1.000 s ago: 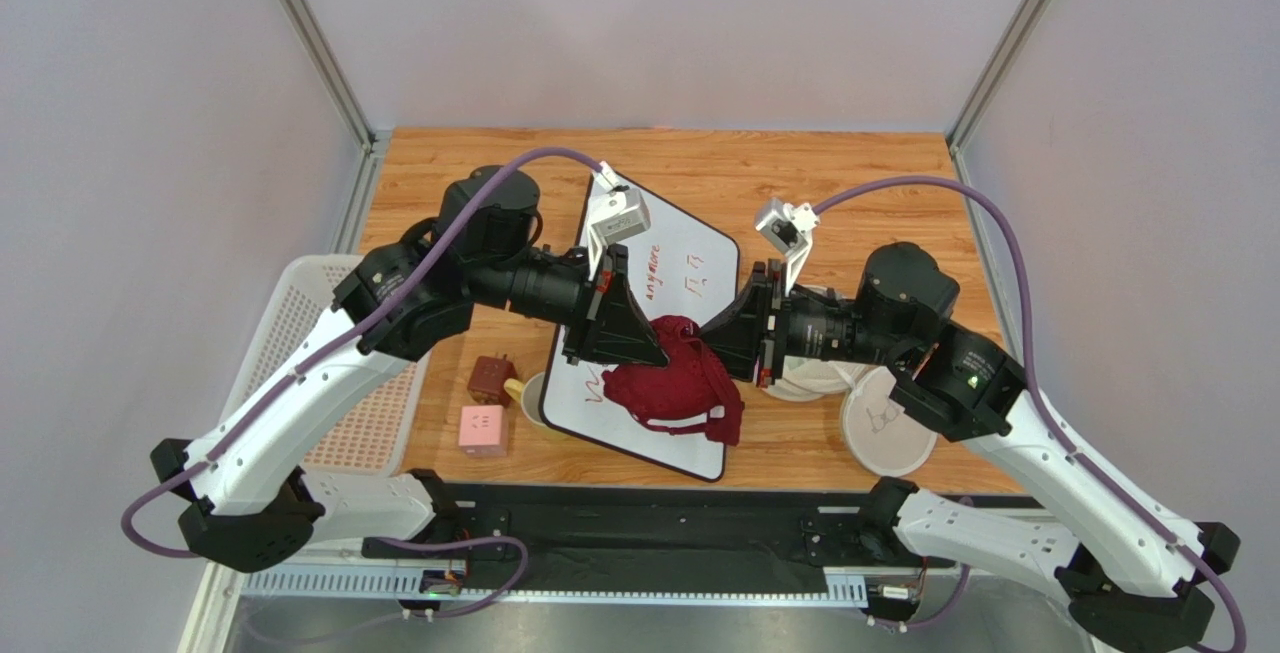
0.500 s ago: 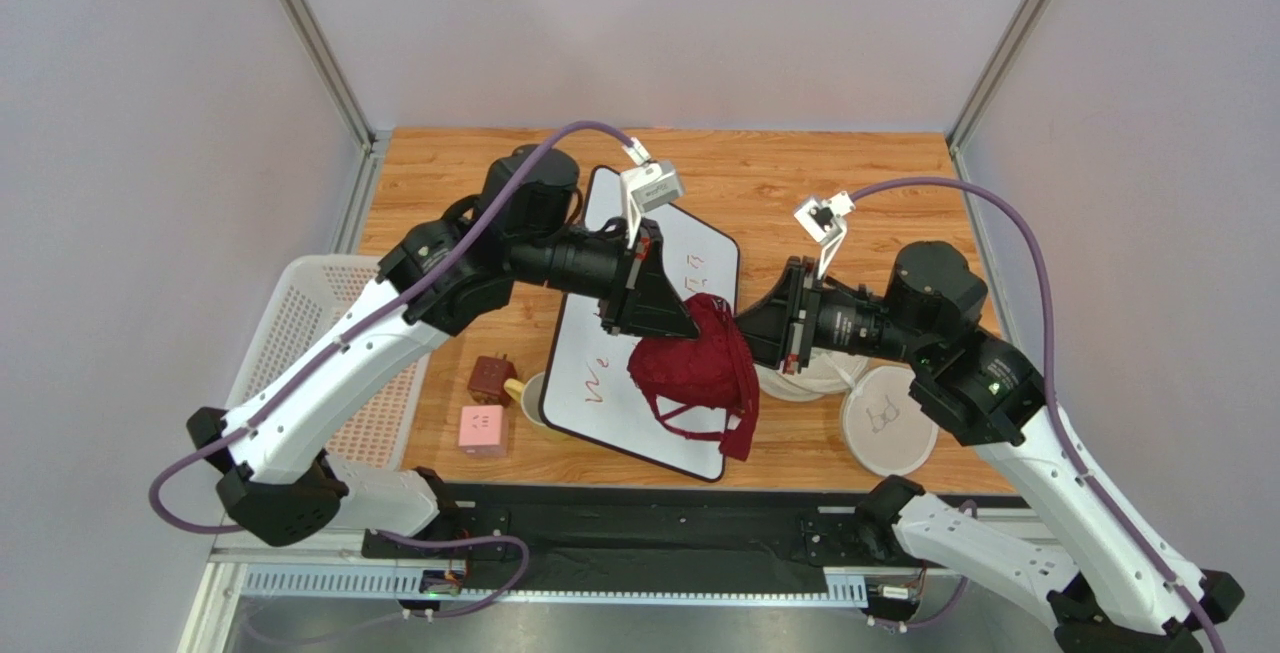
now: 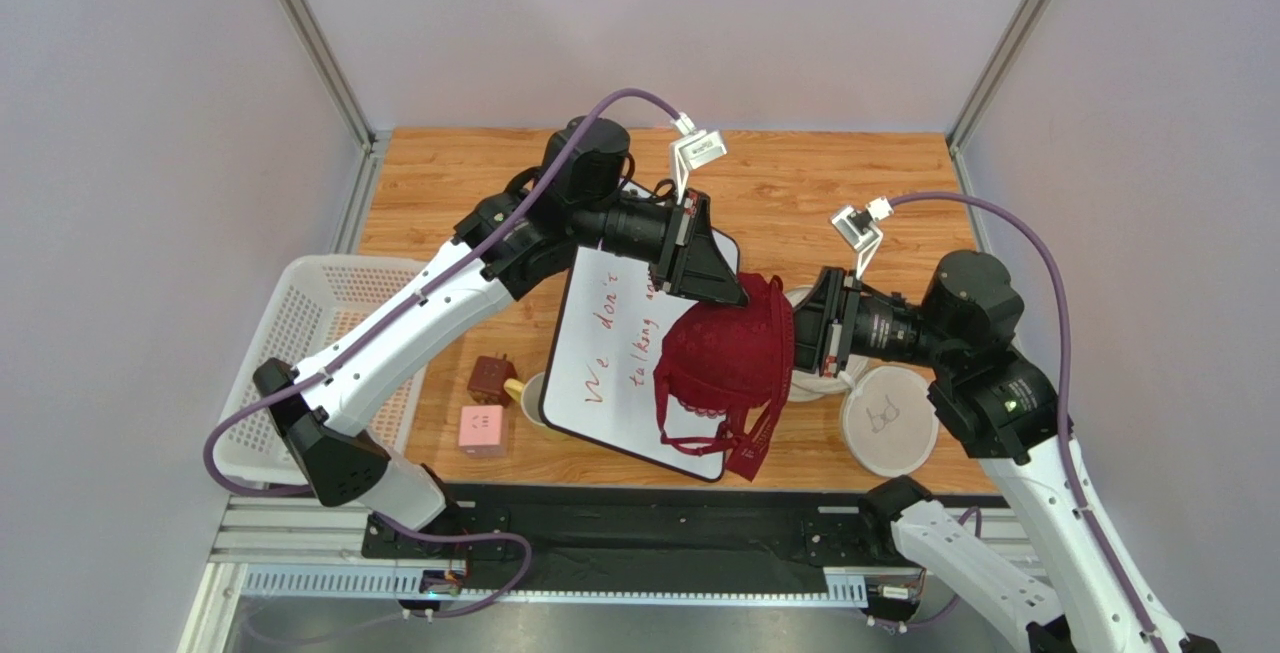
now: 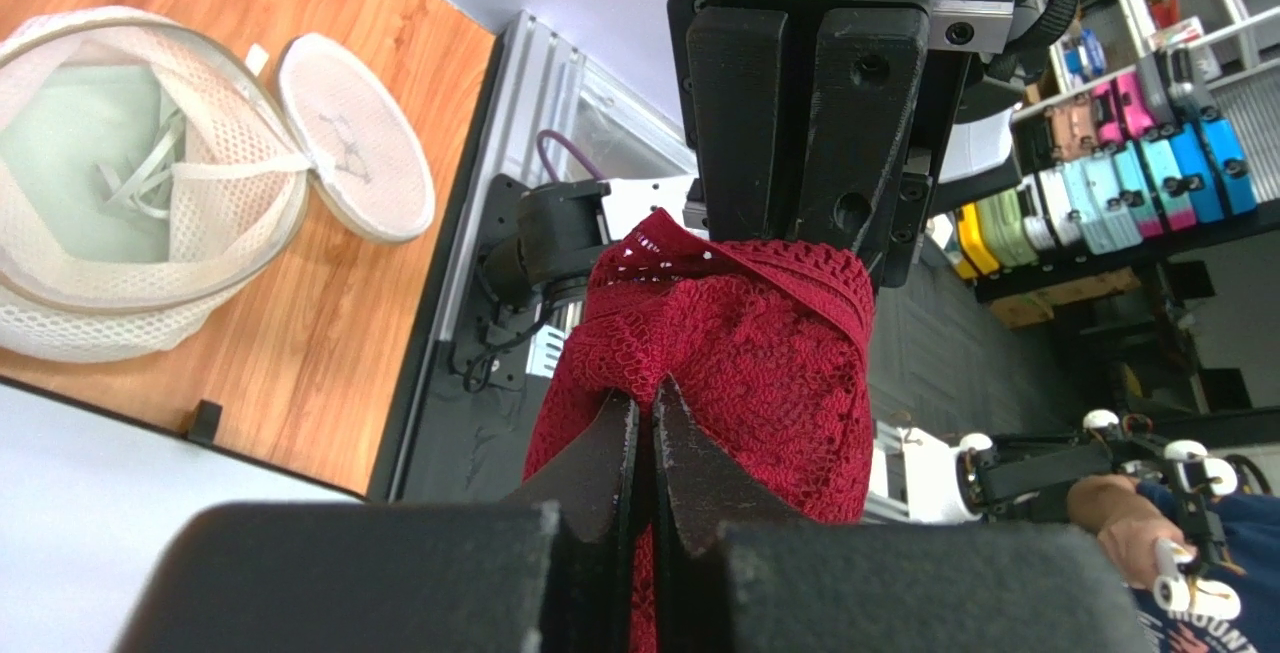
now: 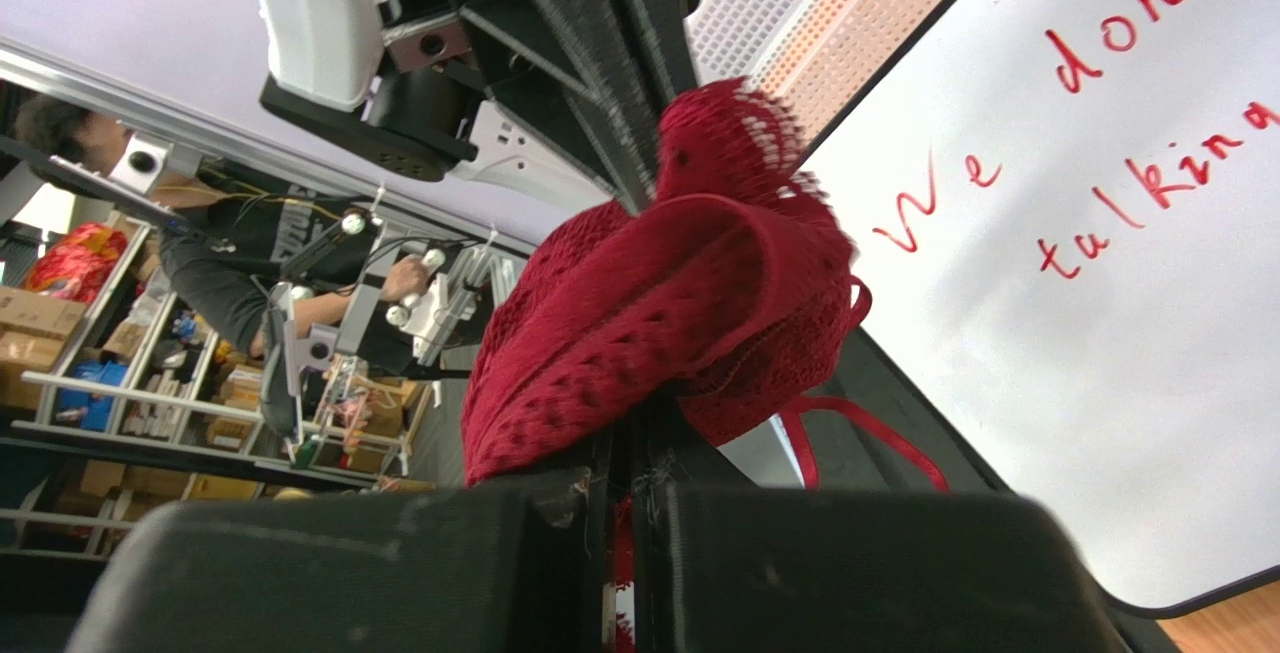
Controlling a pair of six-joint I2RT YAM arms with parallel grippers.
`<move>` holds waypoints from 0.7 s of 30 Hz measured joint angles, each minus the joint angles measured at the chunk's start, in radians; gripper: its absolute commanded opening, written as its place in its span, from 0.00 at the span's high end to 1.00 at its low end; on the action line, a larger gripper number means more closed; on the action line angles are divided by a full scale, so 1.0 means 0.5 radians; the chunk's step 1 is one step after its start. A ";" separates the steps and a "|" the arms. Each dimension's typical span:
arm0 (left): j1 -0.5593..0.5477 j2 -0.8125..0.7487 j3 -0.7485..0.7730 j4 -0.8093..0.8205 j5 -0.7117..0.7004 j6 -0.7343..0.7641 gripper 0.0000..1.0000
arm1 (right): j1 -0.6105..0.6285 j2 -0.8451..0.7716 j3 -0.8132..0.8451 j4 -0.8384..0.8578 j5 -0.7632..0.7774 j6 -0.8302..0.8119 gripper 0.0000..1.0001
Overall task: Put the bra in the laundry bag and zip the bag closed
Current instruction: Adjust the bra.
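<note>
The dark red lace bra [image 3: 729, 361] hangs in the air over the whiteboard's right edge, stretched between both grippers, its straps dangling. My left gripper [image 3: 733, 293] is shut on its upper left edge; in the left wrist view the tips [image 4: 649, 416] pinch the bra's lace [image 4: 736, 353]. My right gripper [image 3: 800, 335] is shut on the right side, with the bra [image 5: 661, 308] bunched over its closed tips [image 5: 624, 440]. The white mesh laundry bag [image 4: 135, 188] stands open, its disc lid [image 4: 358, 136] flipped aside. From above, the bag [image 3: 819, 380] is mostly hidden behind the right wrist and its lid [image 3: 890, 421] lies flat.
A whiteboard [image 3: 601, 368] with red writing lies mid-table under the bra. A white perforated basket [image 3: 323, 368] sits at the left edge. A pink box [image 3: 484, 427], a brown block [image 3: 490, 376] and a small cup [image 3: 529, 395] lie between basket and whiteboard.
Both arms have carried the bra to the right, toward the bag. It has unfolded from a heap into a hanging spread.
</note>
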 measured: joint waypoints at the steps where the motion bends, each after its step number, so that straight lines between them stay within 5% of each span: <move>1: 0.001 0.002 -0.005 0.016 0.007 -0.011 0.91 | -0.014 0.000 0.000 0.002 -0.026 0.014 1.00; 10: 0.034 -0.126 -0.224 0.098 0.013 -0.039 0.56 | -0.074 0.019 -0.051 0.097 -0.169 0.137 1.00; 21: 0.052 -0.294 -0.385 0.268 0.095 -0.098 0.43 | -0.079 0.048 -0.088 0.239 -0.247 0.207 1.00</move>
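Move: The bra hangs between the two grippers, its upper edge pinched by both. Its middle lies about 8 cm below the left hand and 4 cm back of it, and from the right hand some 5 cm to the left and 8 cm down. Down on the table, the laundry bag is about 11 cm to the right hand's right and 12 cm ahead; the whiteboard's middle is some 6 cm left of the left hand and 10 cm ahead. Leftward and slightly back, about 3 cm in all, the left hand eases off the bra's upper edge as its fingers open to a little over half, dipping about 1 cm and coming up again on the way, its attitude nearly unchanged. The right hand stays in place with its fingers shut on the bra, turning only some 5 degrees. ##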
